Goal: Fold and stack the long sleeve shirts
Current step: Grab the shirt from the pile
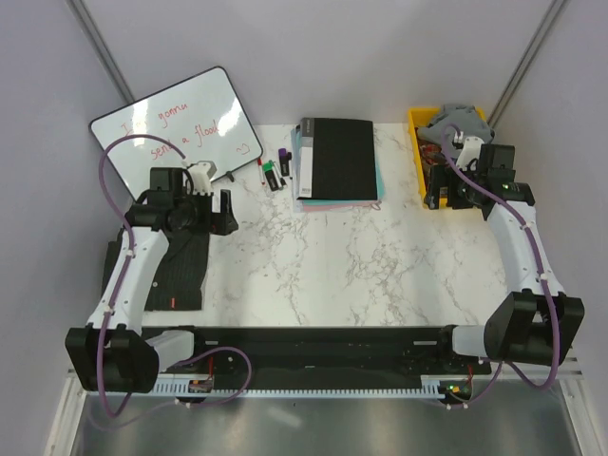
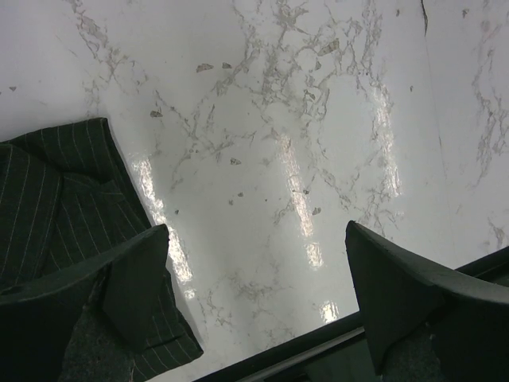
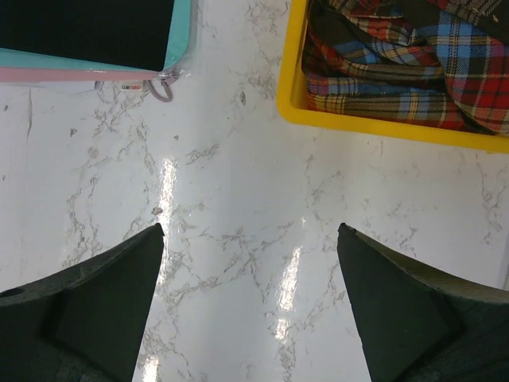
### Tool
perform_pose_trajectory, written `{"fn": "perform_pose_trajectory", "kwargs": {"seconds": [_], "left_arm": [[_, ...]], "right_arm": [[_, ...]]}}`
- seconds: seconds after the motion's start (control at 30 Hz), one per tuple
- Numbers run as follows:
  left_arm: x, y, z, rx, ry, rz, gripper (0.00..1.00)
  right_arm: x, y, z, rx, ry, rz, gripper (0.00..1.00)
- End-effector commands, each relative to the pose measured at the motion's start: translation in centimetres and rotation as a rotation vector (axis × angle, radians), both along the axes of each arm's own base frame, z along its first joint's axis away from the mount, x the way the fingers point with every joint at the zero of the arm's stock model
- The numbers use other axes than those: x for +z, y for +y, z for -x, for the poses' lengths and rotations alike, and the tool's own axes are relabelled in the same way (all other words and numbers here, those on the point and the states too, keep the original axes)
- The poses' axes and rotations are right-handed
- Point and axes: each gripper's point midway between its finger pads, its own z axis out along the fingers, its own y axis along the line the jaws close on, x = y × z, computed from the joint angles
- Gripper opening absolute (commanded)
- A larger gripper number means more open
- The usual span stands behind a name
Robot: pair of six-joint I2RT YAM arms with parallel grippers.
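The dark charcoal shirt with fine pale stripes [image 1: 180, 271] lies folded flat at the table's left edge, partly under my left arm. It also shows in the left wrist view [image 2: 56, 191], beside and beneath the left finger. My left gripper [image 1: 224, 213] [image 2: 258, 267] is open and empty over bare marble just right of that shirt. A grey cloth [image 1: 458, 122], apparently the grey shirt, lies bunched in the yellow bin [image 1: 418, 152]. My right gripper [image 1: 439, 193] [image 3: 250, 235] is open and empty above the marble, just in front of the bin [image 3: 358, 123].
A flat black book with a teal edge [image 1: 337, 157] [image 3: 87, 32] lies at the back centre. A whiteboard [image 1: 176, 119], an eraser [image 1: 204, 176] and markers [image 1: 271, 173] are at the back left. Red and blue plaid cloth [image 3: 413, 64] fills the bin.
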Motion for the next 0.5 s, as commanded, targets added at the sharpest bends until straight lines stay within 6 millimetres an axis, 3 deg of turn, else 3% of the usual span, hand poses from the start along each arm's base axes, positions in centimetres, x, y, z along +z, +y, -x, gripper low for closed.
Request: {"fn": "perform_pose_trajectory", "kwargs": {"seconds": [0.0, 0.27, 0.3, 0.37, 0.4, 0.43, 0.47], "left_arm": [[1.0, -0.3, 0.1, -0.036, -0.053, -0.003, 0.99], [2.3, -0.7, -0.5, -0.058, -0.083, 0.016, 1.00], [2.4, -0.8, -0.5, -0.063, -0.083, 0.019, 0.99], [2.4, -1.2, -0.8, -0.080, -0.077, 0.037, 0.99], [2.6, -1.3, -0.9, -0.084, -0.078, 0.043, 1.00], [2.5, -1.5, -1.0, -0.090, -0.072, 0.050, 0.99], [2.7, -1.8, -1.0, -0.099, -0.072, 0.065, 1.00]], "right_arm": [[2.0, -0.2, -0.9, -0.013, -0.062, 0.000, 0.98], [3.1, -2.4, -4.8, -0.060, -0.075, 0.082, 0.98], [4.2, -2.7, -5.8, -0.074, -0.103, 0.093, 0.98], [4.1, -4.0, -7.9, -0.123, -0.114, 0.124, 0.98], [5.4, -4.5, -9.2, -0.144, -0.154, 0.135, 0.98], [4.7, -4.9, -10.4, -0.161, -0.146, 0.140, 0.98], [5.2, -5.6, -11.7, -0.189, -0.177, 0.159, 0.98]]}}
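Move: The shirt pile in the yellow bin is about 16 cm ahead of the right hand, 6 cm to its right and 13 cm below. The grey shirt lies across the pile's far end, some 23 cm ahead, 6 cm right and 11 cm down. The black folder is about 15 cm ahead, 21 cm left and 17 cm lower. From the left hand, the pile is roughly 21 cm ahead, 54 cm right and 12 cm below. Send the right gripper out over the near rim of the yellow bin towards the shirt pile, starting gently and gathering speed: about 7 cm forward, drifting some 3 cm right and rising slightly. Keep the fingers wide open and the wrist nearly as it is, still slanting down and forward; touch nothing yet. ##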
